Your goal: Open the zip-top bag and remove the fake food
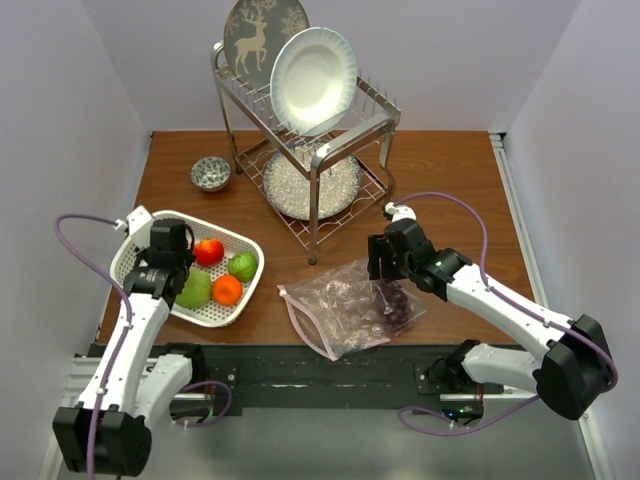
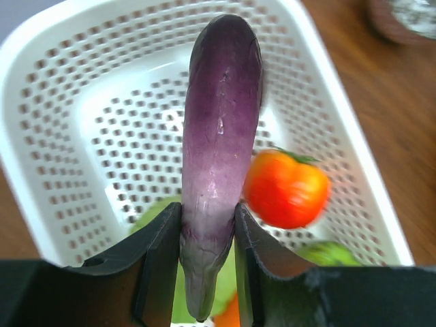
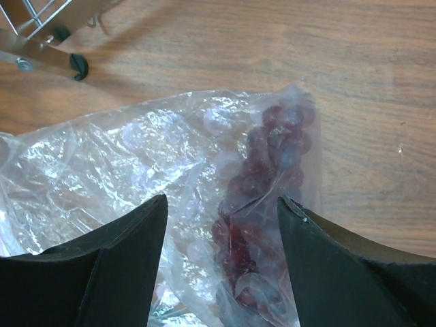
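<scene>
My left gripper (image 2: 208,218) is shut on a purple eggplant (image 2: 219,136), a piece of the fake food, held above the white perforated basket (image 2: 82,136). In the basket (image 1: 140,250) lie a red tomato (image 1: 209,251), a green lime (image 1: 243,265), an orange fruit (image 1: 227,289) and a green cabbage-like ball (image 1: 195,290). The clear zip-top bag (image 1: 340,300) lies crumpled on the table at centre, with purple grapes (image 1: 400,305) still inside it. My right gripper (image 1: 385,268) hovers open just above the bag (image 3: 102,163), its jaws on either side of the grapes (image 3: 262,184).
A metal dish rack (image 1: 310,150) with three plates stands at the back centre, and one of its feet (image 3: 80,66) shows near the bag. A small patterned bowl (image 1: 211,173) sits at the back left. Grey walls close in both sides of the table.
</scene>
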You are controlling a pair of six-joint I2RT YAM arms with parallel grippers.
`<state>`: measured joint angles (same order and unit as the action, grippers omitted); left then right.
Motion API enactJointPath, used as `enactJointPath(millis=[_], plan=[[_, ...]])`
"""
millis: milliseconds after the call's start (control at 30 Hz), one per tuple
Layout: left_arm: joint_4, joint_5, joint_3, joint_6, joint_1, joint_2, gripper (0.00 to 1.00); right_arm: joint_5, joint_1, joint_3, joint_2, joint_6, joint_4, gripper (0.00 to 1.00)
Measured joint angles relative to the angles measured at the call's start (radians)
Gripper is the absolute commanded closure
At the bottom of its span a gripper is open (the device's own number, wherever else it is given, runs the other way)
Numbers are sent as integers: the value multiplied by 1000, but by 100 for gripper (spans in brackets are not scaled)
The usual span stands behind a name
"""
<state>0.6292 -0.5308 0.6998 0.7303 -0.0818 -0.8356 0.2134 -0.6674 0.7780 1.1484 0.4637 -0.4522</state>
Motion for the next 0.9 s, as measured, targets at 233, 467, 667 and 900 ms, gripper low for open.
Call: enactJointPath(millis=[233, 467, 667, 900], plan=[[-6, 32, -42, -14, 175, 13, 80, -23, 0, 8, 0, -12, -21, 31], [-6, 35, -43, -4, 215, 18, 15, -27, 0, 20, 3, -19, -45, 31], [-3, 62, -39, -3, 220, 29, 1, -27, 0, 21, 3, -21, -50, 31], [-47, 282, -24, -71, 220, 136, 10, -25, 0, 20, 0, -23, -56, 31]])
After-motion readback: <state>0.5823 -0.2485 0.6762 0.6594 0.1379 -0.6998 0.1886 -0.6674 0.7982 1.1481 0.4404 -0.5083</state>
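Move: The left hand still holds the eggplant above the basket; the free left part of the floor lies about 8 cm to its left, 2 cm ahead and some 10 cm down. The tomato sits about 4 cm ahead and 4 cm right, the cabbage roughly 3 cm back and 1 cm left, both some 9 cm below. From the right hand, that free spot lies roughly 50 cm left, 2 cm ahead and 7 cm down. The left hand swings the eggplant about 5 cm left, opens to release it, then returns right and rises. ##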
